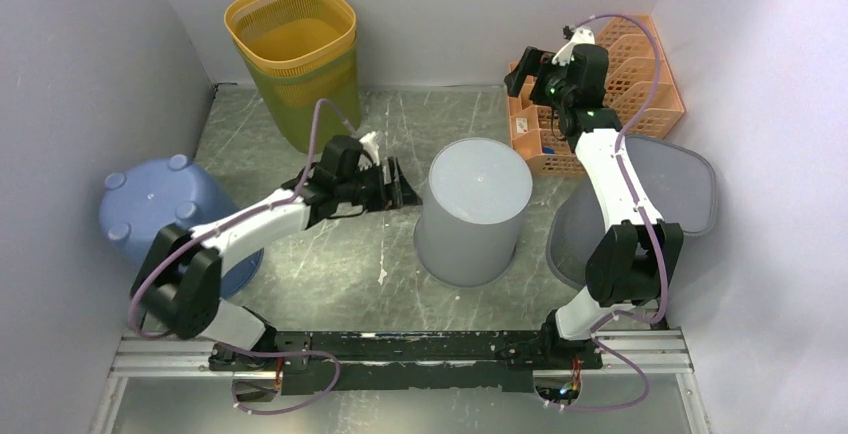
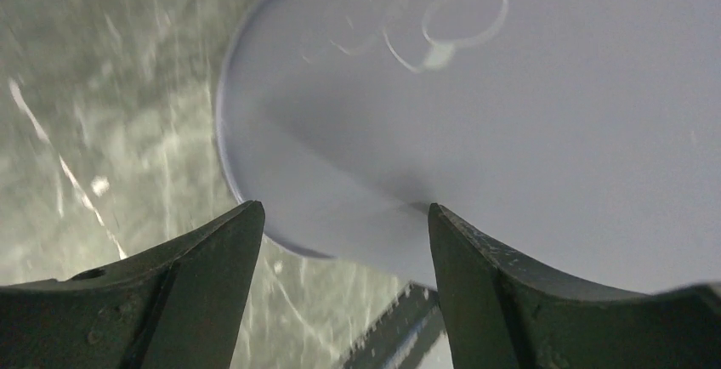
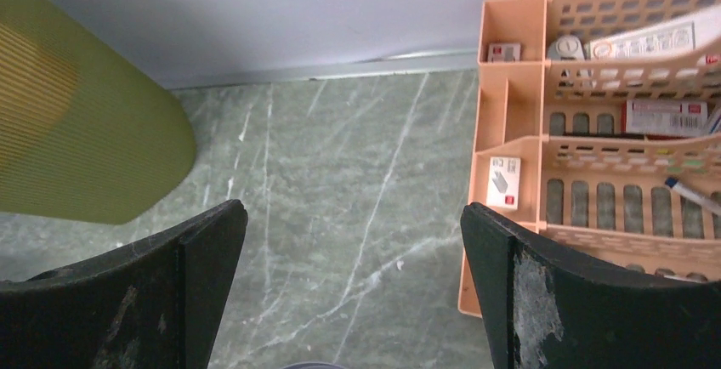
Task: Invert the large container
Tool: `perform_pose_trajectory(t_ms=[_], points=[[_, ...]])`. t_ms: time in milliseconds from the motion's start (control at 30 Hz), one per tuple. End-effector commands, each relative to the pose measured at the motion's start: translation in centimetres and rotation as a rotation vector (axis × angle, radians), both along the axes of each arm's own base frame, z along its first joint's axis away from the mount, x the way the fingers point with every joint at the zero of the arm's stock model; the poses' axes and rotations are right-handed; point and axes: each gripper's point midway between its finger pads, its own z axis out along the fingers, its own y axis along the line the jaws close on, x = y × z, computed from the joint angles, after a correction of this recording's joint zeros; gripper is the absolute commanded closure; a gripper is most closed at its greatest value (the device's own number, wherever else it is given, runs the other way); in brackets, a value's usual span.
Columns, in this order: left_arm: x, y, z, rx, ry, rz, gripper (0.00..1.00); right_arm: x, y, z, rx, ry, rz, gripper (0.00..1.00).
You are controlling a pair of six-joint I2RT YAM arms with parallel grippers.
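Observation:
The large light-grey container [image 1: 475, 209] stands in the middle of the table with its closed base up and its wider rim down. It fills the upper right of the left wrist view [image 2: 510, 131]. My left gripper [image 1: 405, 186] is open and empty, pointing at the container's left wall from close by. In its own view [image 2: 344, 207] the jaws stand wide apart with the wall just beyond the tips. I cannot tell if they touch it. My right gripper [image 1: 518, 76] is raised at the back right, open and empty above bare table [image 3: 353, 207].
A yellow mesh basket [image 1: 295, 44] stands at the back left and shows in the right wrist view [image 3: 76, 131]. A blue bin [image 1: 160, 204] sits base up at the left. An orange desk organiser [image 1: 640, 84] [image 3: 595, 131] is at the back right. A dark grey bin [image 1: 680, 184] lies by the right arm.

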Motion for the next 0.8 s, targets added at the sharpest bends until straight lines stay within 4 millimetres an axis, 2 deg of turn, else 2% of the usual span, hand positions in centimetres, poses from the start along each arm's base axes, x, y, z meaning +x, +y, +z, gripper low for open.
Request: perform_pose_trajectory(t_ms=[0, 33, 200, 333, 433, 533, 567, 667, 767], points=[[5.8, -2.4, 1.5, 0.017, -0.153, 0.044, 0.18, -1.0, 0.6, 5.0, -0.003, -0.104, 0.042, 0.0], [7.0, -3.0, 2.0, 0.022, -0.173, 0.043, 0.18, -1.4, 0.5, 5.2, -0.005, -0.103, 0.041, 0.0], [12.1, -4.6, 1.3, 0.095, -0.195, 0.032, 0.19, -4.4, 1.1, 6.6, -0.025, -0.101, 0.039, 0.0], [15.3, -3.5, 1.5, 0.176, -0.221, 0.054, 0.19, -8.0, 3.4, 9.4, -0.064, -0.149, 0.075, 0.0], [15.5, -1.0, 2.6, 0.268, -0.253, 0.095, 0.19, -11.3, 6.7, 10.6, -0.081, -0.154, 0.161, 0.0], [15.0, 1.4, 4.8, 0.319, -0.297, 0.138, 0.19, -14.9, 9.6, 11.5, -0.066, -0.171, 0.244, 0.0], [14.6, 1.8, 6.2, 0.319, -0.329, 0.141, 0.18, -16.1, 10.3, 11.6, -0.064, -0.171, 0.268, 0.0], [13.7, 2.8, 8.2, 0.336, -0.368, 0.134, 0.17, -19.6, 12.2, 10.8, -0.067, -0.134, 0.347, 0.0], [13.3, 3.7, 9.2, 0.358, -0.387, 0.147, 0.17, -23.1, 13.8, 9.9, -0.039, -0.099, 0.467, 0.0]])
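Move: The upturned grey container stands close beside the left hand, its middle about 11 cm to the right and 4 cm back, roughly at hand height; the yellow-green basket stack is some 19 cm ahead and 17 cm left of that hand. From the right hand the grey container lies about 27 cm back, 12 cm left and 16 cm lower, the dark grey container equally far back but 15 cm right, and the orange rack about 15 cm right, level with it, some 22 cm lower. The left hand, open beside the grey container's left wall, breaks off its push and sweeps forward about 15 cm along that side, edging right at first, then swings back left and rises some 7 cm with its fingers tipping upward. The right hand lifts off from beside the orange rack and comes back about 20 cm, 13 cm left and 13 cm up, turning some 20 degrees counter-clockwise and staying wide open, towards the space above the grey container. ##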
